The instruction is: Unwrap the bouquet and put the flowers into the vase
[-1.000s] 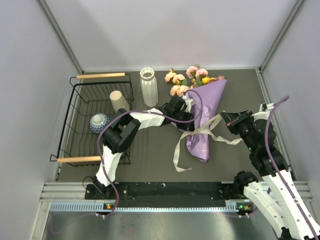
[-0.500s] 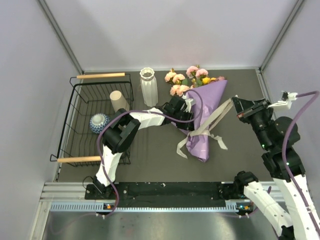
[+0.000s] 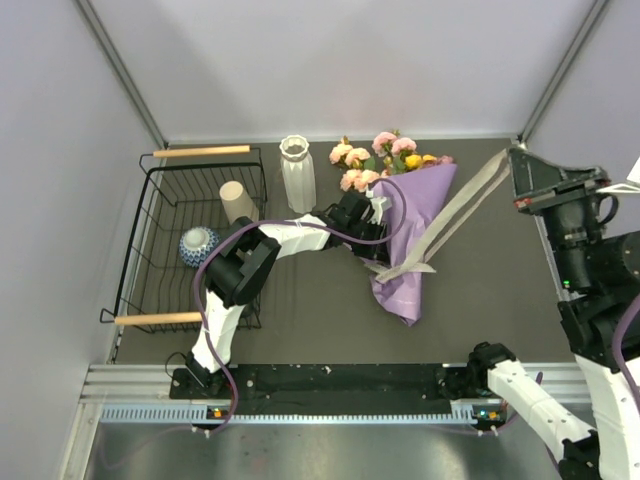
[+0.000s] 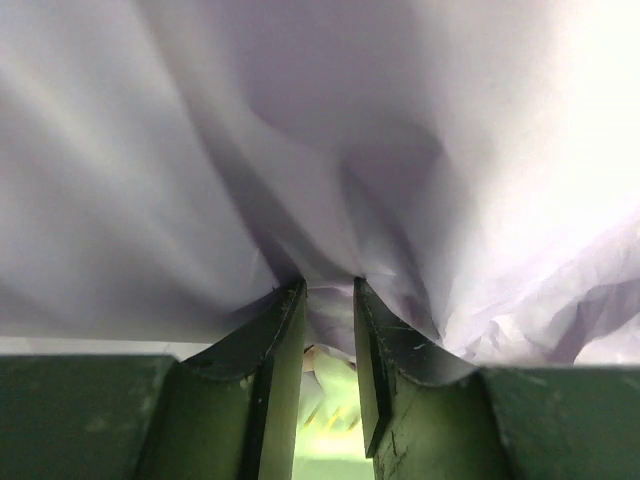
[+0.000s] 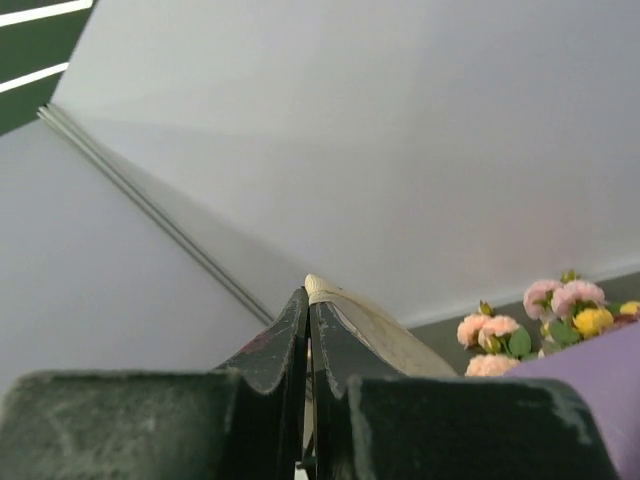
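Observation:
The bouquet (image 3: pixel 412 230) lies on the dark table in its lilac wrap, flowers (image 3: pixel 385 158) pointing toward the back wall. My left gripper (image 3: pixel 378 232) is part open at a fold of the lilac wrap (image 4: pixel 330 200), which fills the left wrist view. My right gripper (image 3: pixel 512 168) is raised at the right, shut on the cream ribbon (image 3: pixel 455 210), which runs taut down to the wrap. The ribbon end (image 5: pixel 330 292) pokes out above the right fingertips, and pink and yellow flowers (image 5: pixel 545 320) show at lower right of that view. The white ribbed vase (image 3: pixel 297 173) stands upright left of the bouquet.
A black wire basket (image 3: pixel 160 250) with wooden handles sits at the left, holding a beige cup (image 3: pixel 238 201) and a blue-patterned bowl (image 3: pixel 198 245). Grey walls close in the back and both sides.
My right gripper has lifted up and to the right, pulling the ribbon off the table until it runs taut. The loose ribbon ends by the wrap are shorter. The left arm has stayed put.

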Controlling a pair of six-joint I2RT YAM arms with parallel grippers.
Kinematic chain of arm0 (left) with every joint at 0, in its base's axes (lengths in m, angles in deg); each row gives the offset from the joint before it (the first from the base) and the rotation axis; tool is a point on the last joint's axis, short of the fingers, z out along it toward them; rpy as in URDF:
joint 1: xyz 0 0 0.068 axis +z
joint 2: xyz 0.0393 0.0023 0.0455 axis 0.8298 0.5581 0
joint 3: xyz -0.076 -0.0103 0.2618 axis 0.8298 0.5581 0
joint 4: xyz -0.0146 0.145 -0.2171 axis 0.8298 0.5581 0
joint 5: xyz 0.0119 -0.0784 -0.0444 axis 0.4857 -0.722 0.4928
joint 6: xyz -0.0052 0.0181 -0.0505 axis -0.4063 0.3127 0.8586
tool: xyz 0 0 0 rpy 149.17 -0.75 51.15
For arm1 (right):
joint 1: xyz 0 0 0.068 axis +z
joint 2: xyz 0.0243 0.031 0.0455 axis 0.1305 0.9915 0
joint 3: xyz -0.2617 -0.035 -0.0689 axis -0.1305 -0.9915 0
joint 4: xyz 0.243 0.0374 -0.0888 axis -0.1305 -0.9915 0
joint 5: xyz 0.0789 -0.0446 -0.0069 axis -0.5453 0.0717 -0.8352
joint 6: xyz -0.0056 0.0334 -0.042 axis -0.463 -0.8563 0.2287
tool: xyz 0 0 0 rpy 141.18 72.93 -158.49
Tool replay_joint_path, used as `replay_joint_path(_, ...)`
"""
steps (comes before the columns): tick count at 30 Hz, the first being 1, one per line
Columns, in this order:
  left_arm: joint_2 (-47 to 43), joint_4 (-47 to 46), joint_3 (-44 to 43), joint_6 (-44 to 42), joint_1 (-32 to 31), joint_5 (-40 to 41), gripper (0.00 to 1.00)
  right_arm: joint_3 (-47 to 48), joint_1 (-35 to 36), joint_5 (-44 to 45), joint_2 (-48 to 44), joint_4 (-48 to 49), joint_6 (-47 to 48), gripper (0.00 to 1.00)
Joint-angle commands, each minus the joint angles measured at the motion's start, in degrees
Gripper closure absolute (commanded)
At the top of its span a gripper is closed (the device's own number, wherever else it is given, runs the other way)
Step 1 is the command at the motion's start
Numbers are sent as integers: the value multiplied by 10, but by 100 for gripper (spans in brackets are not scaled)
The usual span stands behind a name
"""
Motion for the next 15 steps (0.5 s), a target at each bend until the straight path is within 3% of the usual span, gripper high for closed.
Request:
replay_joint_path(1,-9,11,-18,-15,8,21,67,82,5,6,24,37,49,100)
replay_joint_path(10,-21,11,-20,-16,8,22,66,189,5,-65,96,80,24,100)
replay_joint_path(15,-37,0,-8,-10,7,23,66,252,5,-172,167,141,-39,100)
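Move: The ribbon, its upper stretch already pinched in the right hand's shut fingers, still reaches down to the purple wrap; where it crosses there lies about 9 cm ahead of the right hand, 8 cm to its left and 46 cm below. The flower heads are some 23 cm farther out than that crossing, the vase about 16 cm farther out and 25 cm more to the left. From the left hand the crossing is roughly 5 cm to the right and 3 cm back, level. The ribbon is hauled up off the wrapped bouquet by the right hand, which keeps its pinch and climbs fast, about 13 cm, drawing back some 3 cm as well and edging left only at the end, its fingertips tilting up another 15 degrees or so. The left hand stays at the purple paper, fingers still partly open and in place. ##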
